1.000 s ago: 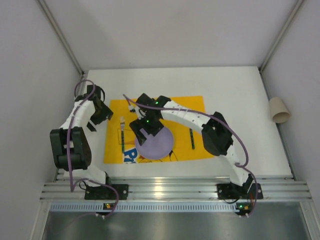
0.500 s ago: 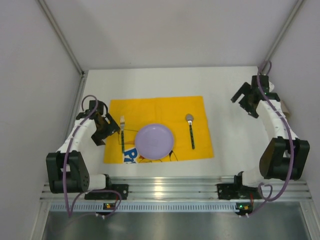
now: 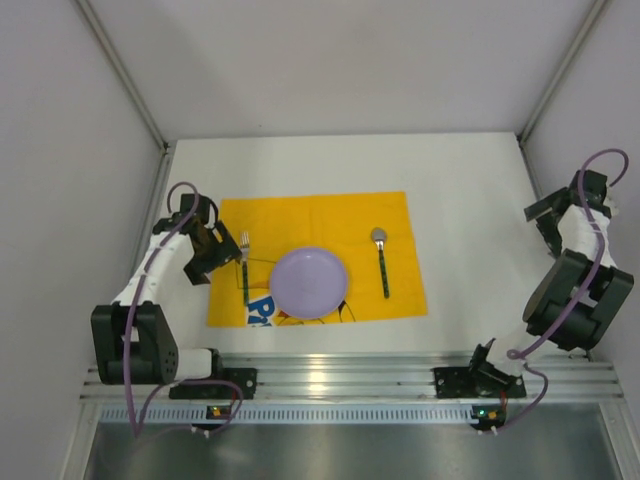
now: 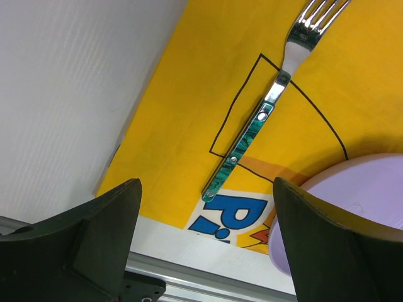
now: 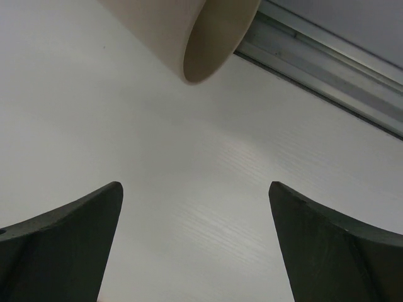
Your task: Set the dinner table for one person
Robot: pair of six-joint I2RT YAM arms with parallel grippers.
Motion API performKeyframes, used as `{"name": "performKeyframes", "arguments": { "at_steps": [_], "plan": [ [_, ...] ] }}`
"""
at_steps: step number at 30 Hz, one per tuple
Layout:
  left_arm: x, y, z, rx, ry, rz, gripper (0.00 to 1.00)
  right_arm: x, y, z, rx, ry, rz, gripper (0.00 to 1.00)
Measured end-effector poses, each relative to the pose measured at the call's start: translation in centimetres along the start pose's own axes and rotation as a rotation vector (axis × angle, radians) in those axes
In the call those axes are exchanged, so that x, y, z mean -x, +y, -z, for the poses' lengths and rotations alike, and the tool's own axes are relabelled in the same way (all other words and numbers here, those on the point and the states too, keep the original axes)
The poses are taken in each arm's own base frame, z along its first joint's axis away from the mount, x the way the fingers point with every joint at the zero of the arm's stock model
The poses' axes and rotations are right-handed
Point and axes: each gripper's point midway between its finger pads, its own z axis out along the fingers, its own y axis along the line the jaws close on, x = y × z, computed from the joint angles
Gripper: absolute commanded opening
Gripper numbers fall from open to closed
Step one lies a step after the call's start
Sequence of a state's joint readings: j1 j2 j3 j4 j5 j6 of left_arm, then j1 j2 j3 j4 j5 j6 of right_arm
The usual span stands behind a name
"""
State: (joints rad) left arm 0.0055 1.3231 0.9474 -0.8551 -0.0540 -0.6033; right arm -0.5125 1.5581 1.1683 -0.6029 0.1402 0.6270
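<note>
On the white dinner table (image 3: 470, 180) lies a yellow placemat (image 3: 310, 215) with a lilac plate (image 3: 310, 283) in its middle. A green-handled fork (image 3: 244, 268) lies left of the plate and a spoon (image 3: 382, 262) right of it. My left gripper (image 3: 210, 257) hovers open at the mat's left edge. In the left wrist view the fork (image 4: 258, 123) lies just ahead of the left gripper (image 4: 204, 236), untouched. My right gripper (image 3: 546, 218) is open at the table's right edge. A beige cup (image 5: 201, 31) lies on its side ahead of the right gripper (image 5: 195, 242).
A ribbed aluminium rail (image 3: 340, 380) runs along the near edge, with both arm bases on it. Grey walls close in the left, back and right. A metal frame bar (image 5: 327, 69) runs just behind the cup. The plate's rim (image 4: 352, 207) lies beside my left gripper's right finger.
The right arm has swung from over the plate to the table's far right edge, facing the cup. The left gripper has shifted slightly nearer, beside the fork.
</note>
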Motion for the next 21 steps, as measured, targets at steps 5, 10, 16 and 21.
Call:
{"name": "performKeyframes", "arguments": {
  "at_steps": [5,10,16,21],
  "plan": [
    [1.3,-0.3,0.2,0.017,-0.022,-0.004,0.9,1.0,0.6,-1.9,0.009,-0.007,0.004,1.0],
    [1.4,-0.1,0.4,0.032,-0.025,0.002,0.89,2.6,2.1,-4.8,0.037,-0.024,0.011,0.95],
    [0.0,-0.6,1.2,0.04,-0.018,-0.025,0.89,3.3,3.4,-7.7,0.067,-0.043,0.06,0.76],
    [-1.2,-1.9,2.4,0.017,-0.038,-0.06,0.89,3.6,4.3,-9.2,0.095,-0.06,0.112,0.33]
  ]
}}
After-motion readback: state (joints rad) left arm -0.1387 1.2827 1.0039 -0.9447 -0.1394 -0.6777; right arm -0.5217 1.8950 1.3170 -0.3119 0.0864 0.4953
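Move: The cup lies on its side near the table's right edge, mouth towards the robot's side. Its middle is about 11 cm ahead of the open, empty right hand, 8 cm to its right and 7 cm below. On the mat, the spoon lies some 41 cm to this hand's left and 2 cm back, the purple plate about 57 cm left and 7 cm back. From the left hand the cup is roughly 18 cm ahead and 83 cm to the right. Forward about 8 cm, and some 5 cm each to the right and down, the right hand reaches to the cup's near rim. Its fingers, wide open at first, close to under half, mostly late in the reach, one outside the wall and the other at the mouth. The open left hand drifts 2–3 cm right and rises about 2 cm. ##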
